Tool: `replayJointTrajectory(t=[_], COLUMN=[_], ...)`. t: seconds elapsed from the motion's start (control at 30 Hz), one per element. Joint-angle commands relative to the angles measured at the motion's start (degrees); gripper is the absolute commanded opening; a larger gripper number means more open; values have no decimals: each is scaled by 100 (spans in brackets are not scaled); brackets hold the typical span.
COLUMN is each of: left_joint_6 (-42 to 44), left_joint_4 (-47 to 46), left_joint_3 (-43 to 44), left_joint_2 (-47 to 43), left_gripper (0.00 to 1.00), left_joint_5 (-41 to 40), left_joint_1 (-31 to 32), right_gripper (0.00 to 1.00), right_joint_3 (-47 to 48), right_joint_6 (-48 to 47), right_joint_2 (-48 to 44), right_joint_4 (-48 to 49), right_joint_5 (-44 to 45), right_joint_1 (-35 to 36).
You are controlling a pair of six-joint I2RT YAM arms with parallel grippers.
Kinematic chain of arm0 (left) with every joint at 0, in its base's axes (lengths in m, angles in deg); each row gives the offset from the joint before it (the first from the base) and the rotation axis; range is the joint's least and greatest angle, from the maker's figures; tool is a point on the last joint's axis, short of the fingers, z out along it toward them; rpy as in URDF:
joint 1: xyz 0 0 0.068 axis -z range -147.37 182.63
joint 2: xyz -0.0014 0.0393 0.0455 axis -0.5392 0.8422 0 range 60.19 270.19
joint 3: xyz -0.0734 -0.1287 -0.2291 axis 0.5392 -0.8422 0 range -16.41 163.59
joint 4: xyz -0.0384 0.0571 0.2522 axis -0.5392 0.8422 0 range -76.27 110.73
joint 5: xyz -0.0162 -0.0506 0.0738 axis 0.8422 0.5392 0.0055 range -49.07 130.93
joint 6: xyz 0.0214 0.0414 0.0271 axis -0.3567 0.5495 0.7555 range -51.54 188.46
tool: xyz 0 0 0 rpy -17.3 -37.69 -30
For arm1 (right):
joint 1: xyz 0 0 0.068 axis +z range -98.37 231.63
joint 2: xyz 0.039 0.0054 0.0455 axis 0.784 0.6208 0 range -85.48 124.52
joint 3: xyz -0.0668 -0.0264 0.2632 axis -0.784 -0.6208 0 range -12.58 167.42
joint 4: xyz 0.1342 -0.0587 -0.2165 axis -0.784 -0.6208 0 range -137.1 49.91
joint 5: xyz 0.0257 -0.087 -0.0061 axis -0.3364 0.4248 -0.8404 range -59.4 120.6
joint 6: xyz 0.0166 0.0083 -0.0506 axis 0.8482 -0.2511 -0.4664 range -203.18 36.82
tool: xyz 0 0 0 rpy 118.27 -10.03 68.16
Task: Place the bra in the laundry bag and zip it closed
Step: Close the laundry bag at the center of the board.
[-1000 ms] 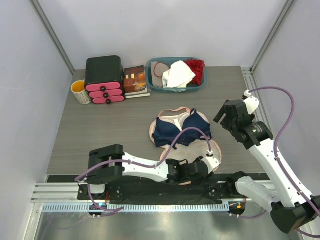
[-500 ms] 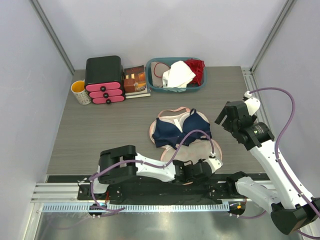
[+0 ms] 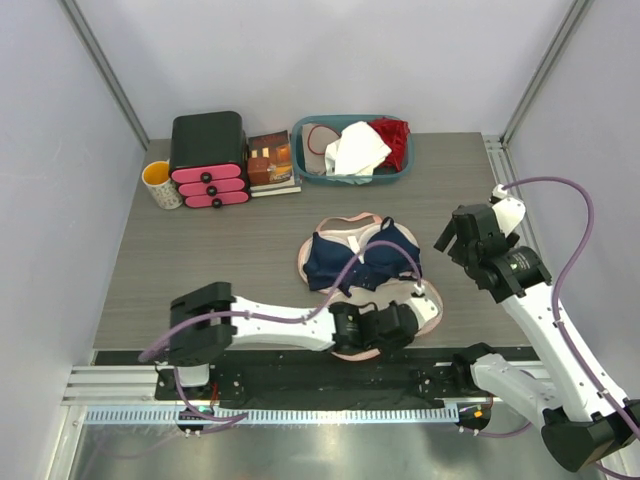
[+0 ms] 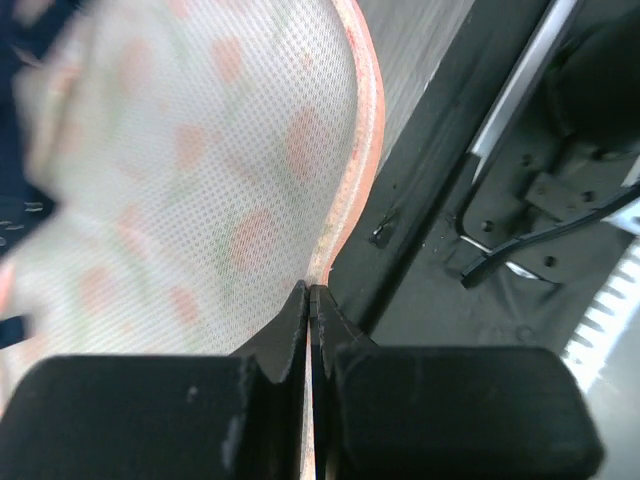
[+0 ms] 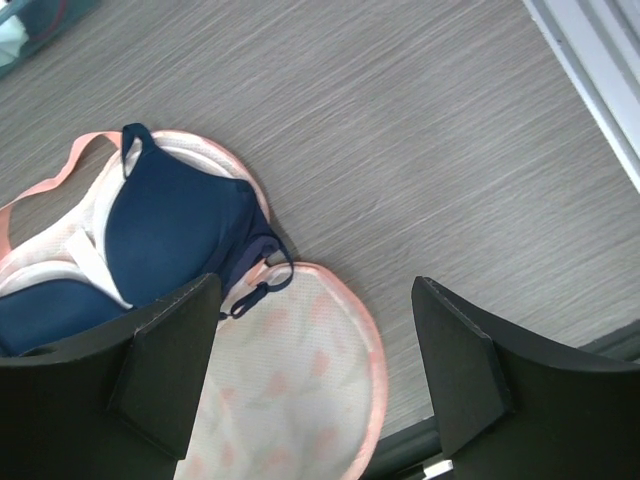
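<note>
The navy bra (image 3: pixel 360 256) lies in the far half of the open laundry bag (image 3: pixel 424 303), a pink-trimmed floral mesh pouch at the table's middle front. The bag's near flap lies spread toward the table edge. My left gripper (image 3: pixel 398 326) is low at that flap, shut on its pink trim. In the left wrist view the left gripper (image 4: pixel 311 291) pinches the trim of the laundry bag (image 4: pixel 200 180). My right gripper (image 3: pixel 463 233) hovers open to the right of the bag. In the right wrist view the right gripper (image 5: pixel 315 284) is above the bra (image 5: pixel 170 235) and the flap of the laundry bag (image 5: pixel 300 385).
A teal basket (image 3: pixel 345 181) with white and red cloth stands at the back. Left of it are a small book (image 3: pixel 270 160), a black box with pink drawers (image 3: pixel 208 158) and a yellow-rimmed mug (image 3: pixel 160 184). The black rail (image 3: pixel 300 380) runs along the near table edge.
My left gripper has closed on the trim of the bag's near flap and its arm has shifted along the front edge. The right arm has barely moved.
</note>
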Motion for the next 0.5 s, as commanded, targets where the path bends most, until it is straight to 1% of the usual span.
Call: replayJointTrajectory(t=[0.0,0.1,0.2,0.23,0.3,0.33,0.47], left_joint_6=[35,-52,-35,26,315,403,852], left_joint_4=[508,543,911,1061,1570,1703,2054], left_joint_3=[127,39,161,371,653,941,1506], left_joint_2=[-921,-1204,-1345,-1301,-1179,-1021,-582], left_gripper=[0,0,0,0,0,0,0], left_joint_5=[485,1179,1672,1770,1867,1946,2070], left_joint_1=[-310,-697,-1241,-1539,-1839,-2119,-2780], right_gripper=[82,83,83,83,83,83,82], right_joint_3=[331,497,717,753,744,718,420], right_joint_6=[53,-16,-104,-105,-113,-174,-289], right_joint_2=[-44,52,175,184,228,254,395], right_joint_4=[-181,-295,-322,-313,-191,-129,178], right_joint_5=[474,799,756,730,624,546,-8], right_joint_1=[-106,-247,-370,-362,-370,-370,-370])
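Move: The left hand already holds the near flap's edge, some 6 cm above the board. The bra on the bag's far half lies about 18 cm ahead, 7 cm left and 5 cm below. Beyond the bra is the bag handle, about 27 cm ahead and 10 cm left of this hand; the laundry bin stands roughly 42 cm ahead, 10 cm left. From the right hand the bra is some 4 cm ahead, 23 cm left, 19 cm down. Still pinching the flap's edge, the left hand lifts about 10 cm, increasingly swinging forward some 12 cm towards the bra. ##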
